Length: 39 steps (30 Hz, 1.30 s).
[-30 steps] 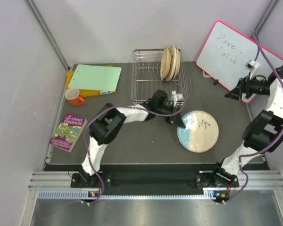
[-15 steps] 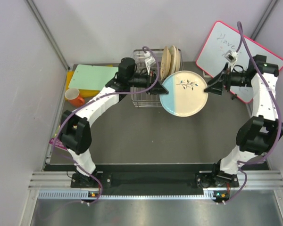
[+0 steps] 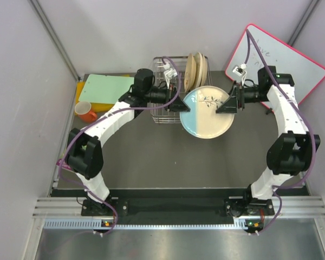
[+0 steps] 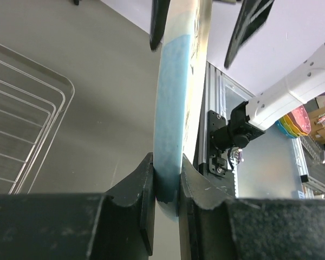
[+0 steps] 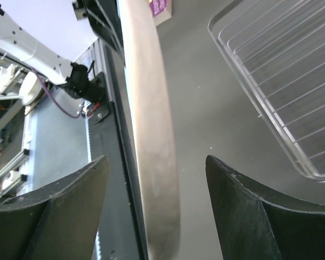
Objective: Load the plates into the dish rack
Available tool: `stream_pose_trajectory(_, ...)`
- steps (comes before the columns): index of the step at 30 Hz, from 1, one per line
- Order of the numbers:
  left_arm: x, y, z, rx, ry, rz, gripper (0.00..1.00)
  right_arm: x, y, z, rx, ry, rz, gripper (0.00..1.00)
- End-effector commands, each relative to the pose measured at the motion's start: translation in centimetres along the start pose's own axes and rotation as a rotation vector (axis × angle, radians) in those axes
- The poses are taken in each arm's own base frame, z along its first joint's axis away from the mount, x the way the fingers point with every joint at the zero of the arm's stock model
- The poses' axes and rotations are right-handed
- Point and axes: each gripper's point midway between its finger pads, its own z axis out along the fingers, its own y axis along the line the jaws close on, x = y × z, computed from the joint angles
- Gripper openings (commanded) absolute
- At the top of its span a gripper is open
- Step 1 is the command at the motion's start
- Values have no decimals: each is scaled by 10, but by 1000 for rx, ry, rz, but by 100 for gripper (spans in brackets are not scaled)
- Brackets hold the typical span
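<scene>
A round plate (image 3: pixel 207 112), half light blue and half cream with a twig motif, hangs above the table just right of the dish rack (image 3: pixel 163 92). My left gripper (image 3: pixel 181 106) is shut on its blue left rim; in the left wrist view the plate's edge (image 4: pixel 173 108) is pinched between the jaws of that gripper (image 4: pixel 167 168). My right gripper (image 3: pixel 226 105) stands open astride the cream right rim. In the right wrist view the rim (image 5: pixel 151 135) runs between the spread jaws of the right gripper (image 5: pixel 156 160) without touching them. Three plates (image 3: pixel 196 70) stand on edge in the rack's right end.
A pale green board (image 3: pixel 109 89) over a yellow one lies at the back left, with an orange mug (image 3: pixel 85 111) beside it. A pink-framed whiteboard (image 3: pixel 284 62) leans at the back right. The rack's wire floor (image 5: pixel 284 81) lies close beside the held plate.
My left gripper has carried the plate from the table up beside the rack. My right gripper has come in from the whiteboard to straddle the plate's right rim, jaws narrowing.
</scene>
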Motion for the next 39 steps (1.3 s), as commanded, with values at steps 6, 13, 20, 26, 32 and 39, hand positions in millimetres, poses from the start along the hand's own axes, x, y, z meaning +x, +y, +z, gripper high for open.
stream_pose_trajectory(6, -42, -27, -15, 56, -98, 162, 0, -1, 16, 3, -32, -13, -24, 49)
stream_pose_trajectory(13, -32, -14, -14, 18, -90, 128, 0, -25, 33, 2, -44, -56, -87, 4)
stream_pose_trajectory(20, -13, 17, -18, -115, -58, 101, 40, -60, 62, -6, -59, -130, -121, 0)
stream_pose_trajectory(26, -64, 36, -77, -349, -156, 242, 91, -97, 34, -26, 287, -143, -164, 0)
stream_pose_trajectory(32, -87, 80, -177, -811, -232, 354, 99, -166, 28, -22, 523, -279, -209, 0)
stream_pose_trajectory(39, -36, 119, -226, -1148, -250, 260, 99, -239, 20, 2, 976, -469, -304, 0)
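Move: The plate, its left edge already pinched in my left hand, is centred some 10 cm right of that hand and 3 cm nearer me, roughly level. From my right hand, open around its other edge, the plate's middle is 8 cm left and 3 cm back. The dish rack is about 27 cm ahead of my right hand, 18 cm left and 20 cm down; the plates standing in it are roughly 33 cm ahead, 11 cm left, 14 cm lower. I shut my right fingers on the plate's right edge while my left hand keeps its pinch and barely shifts. Then my left hand opens wide, lets go and swings clear, about 20 cm left and 10 cm forward, turning counter-clockwise. My right hand lifts the plate some 12 cm and carries it 9 cm forward towards the rack, turning clockwise about 35 degrees. ##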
